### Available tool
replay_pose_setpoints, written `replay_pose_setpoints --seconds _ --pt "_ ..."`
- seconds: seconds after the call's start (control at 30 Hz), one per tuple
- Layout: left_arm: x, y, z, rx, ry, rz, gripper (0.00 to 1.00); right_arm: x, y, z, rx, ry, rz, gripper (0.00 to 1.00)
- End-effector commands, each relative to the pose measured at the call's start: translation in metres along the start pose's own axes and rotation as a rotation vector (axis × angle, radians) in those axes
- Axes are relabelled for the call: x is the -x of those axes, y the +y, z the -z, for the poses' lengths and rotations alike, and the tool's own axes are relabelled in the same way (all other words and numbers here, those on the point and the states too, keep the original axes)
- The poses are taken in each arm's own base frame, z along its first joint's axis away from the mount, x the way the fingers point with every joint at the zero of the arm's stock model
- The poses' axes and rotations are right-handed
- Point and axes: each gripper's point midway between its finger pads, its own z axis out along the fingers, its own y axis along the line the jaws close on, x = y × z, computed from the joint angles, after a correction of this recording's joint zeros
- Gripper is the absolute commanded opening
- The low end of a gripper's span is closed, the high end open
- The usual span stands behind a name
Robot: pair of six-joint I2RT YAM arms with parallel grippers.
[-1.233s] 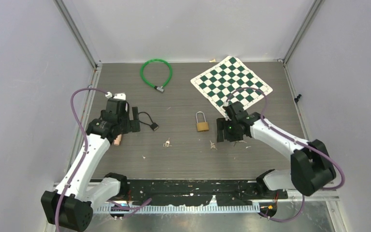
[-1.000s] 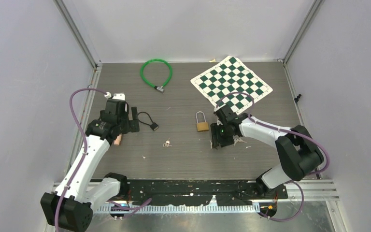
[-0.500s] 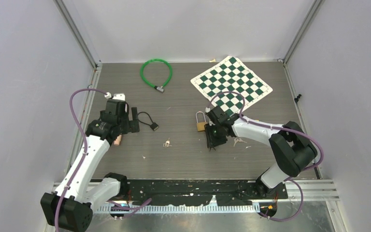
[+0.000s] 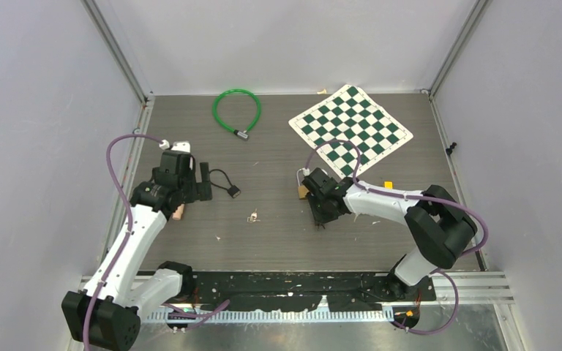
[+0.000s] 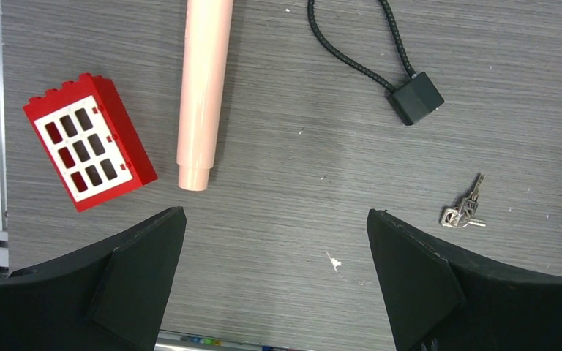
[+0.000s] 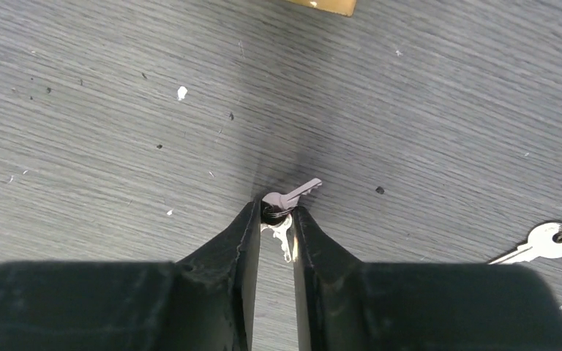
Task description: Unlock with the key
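Note:
The brass padlock (image 4: 304, 191) lies mid-table, partly hidden behind my right arm; only its edge (image 6: 322, 4) shows at the top of the right wrist view. Just in front of it, my right gripper (image 4: 320, 218) points down at the table. Its fingers (image 6: 278, 212) stand narrow, pressed on a small silver key (image 6: 293, 195) on a ring, with the blade sticking out to the right. My left gripper (image 5: 274, 241) hangs wide open over bare table at the left, holding nothing. A second bunch of keys (image 5: 465, 212) lies to its right.
Another key (image 6: 538, 241) on a ring lies right of the right fingers. A red window brick (image 5: 88, 150), a pink cylinder (image 5: 203, 88) and a black cable lock (image 5: 416, 99) lie by the left gripper. At the back are a green cable lock (image 4: 236, 110) and a chessboard mat (image 4: 350, 126).
My right arm has swung left, up to the padlock, and its jaws have narrowed onto the key. The left arm has not moved.

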Motion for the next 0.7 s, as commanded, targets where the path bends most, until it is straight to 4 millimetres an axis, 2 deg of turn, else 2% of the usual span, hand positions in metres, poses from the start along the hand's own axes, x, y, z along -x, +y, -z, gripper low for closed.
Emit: replay_pose_setpoints --seconds 0.0,0.1,0.17,0.43,0.57,0.67 --pt "0.009 -0.009 0.001 -0.049 -0.041 0.01 1.0 -0.028 -0.015 -0.01 -0.087 0.081 0.044 0.21" --pt "0.011 -0.022 0.008 -0.11 -0.077 0.013 1.0 -0.013 0.0 0.002 -0.033 -0.018 0.085 0.12" --pt "0.011 -0.038 0.017 -0.186 -0.092 0.037 1.0 -0.003 0.009 0.012 -0.005 -0.086 0.112 0.07" --pt "0.017 -0.114 0.053 -0.59 -0.16 0.22 1.0 0.022 0.047 0.047 0.206 -0.361 0.198 0.05" --pt "0.015 -0.146 0.063 -0.772 -0.181 0.288 1.0 0.034 0.075 0.077 0.405 -0.528 0.239 0.05" --pt "0.01 -0.168 0.068 -0.875 -0.201 0.279 1.0 0.035 0.095 0.103 0.571 -0.647 0.283 0.05"
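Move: The middle key lies right between the right hand's fingertips, about 1 cm below; from there the padlock is some 8 cm ahead and 4 cm left, and the right key bunch 10 cm right and 2 cm ahead. From the left hand the padlock lies roughly 30 cm right, 4 cm ahead and 14 cm down, with the cable lock's block about 11 cm right and 4 cm ahead, the left key bunch 16 cm right and 3 cm back. The right fingers close on the middle key and pinch it, then the hand lifts it about 6 cm while drawing left and a little back, its fingertips swinging left and forward as the wrist turns counter-clockwise. Meanwhile the left hand, empty and still wide open, sweeps some 13 cm to the right towards the padlock, past the near side of the cable lock, rolling about 35 degrees so its fingers tilt to the right. ##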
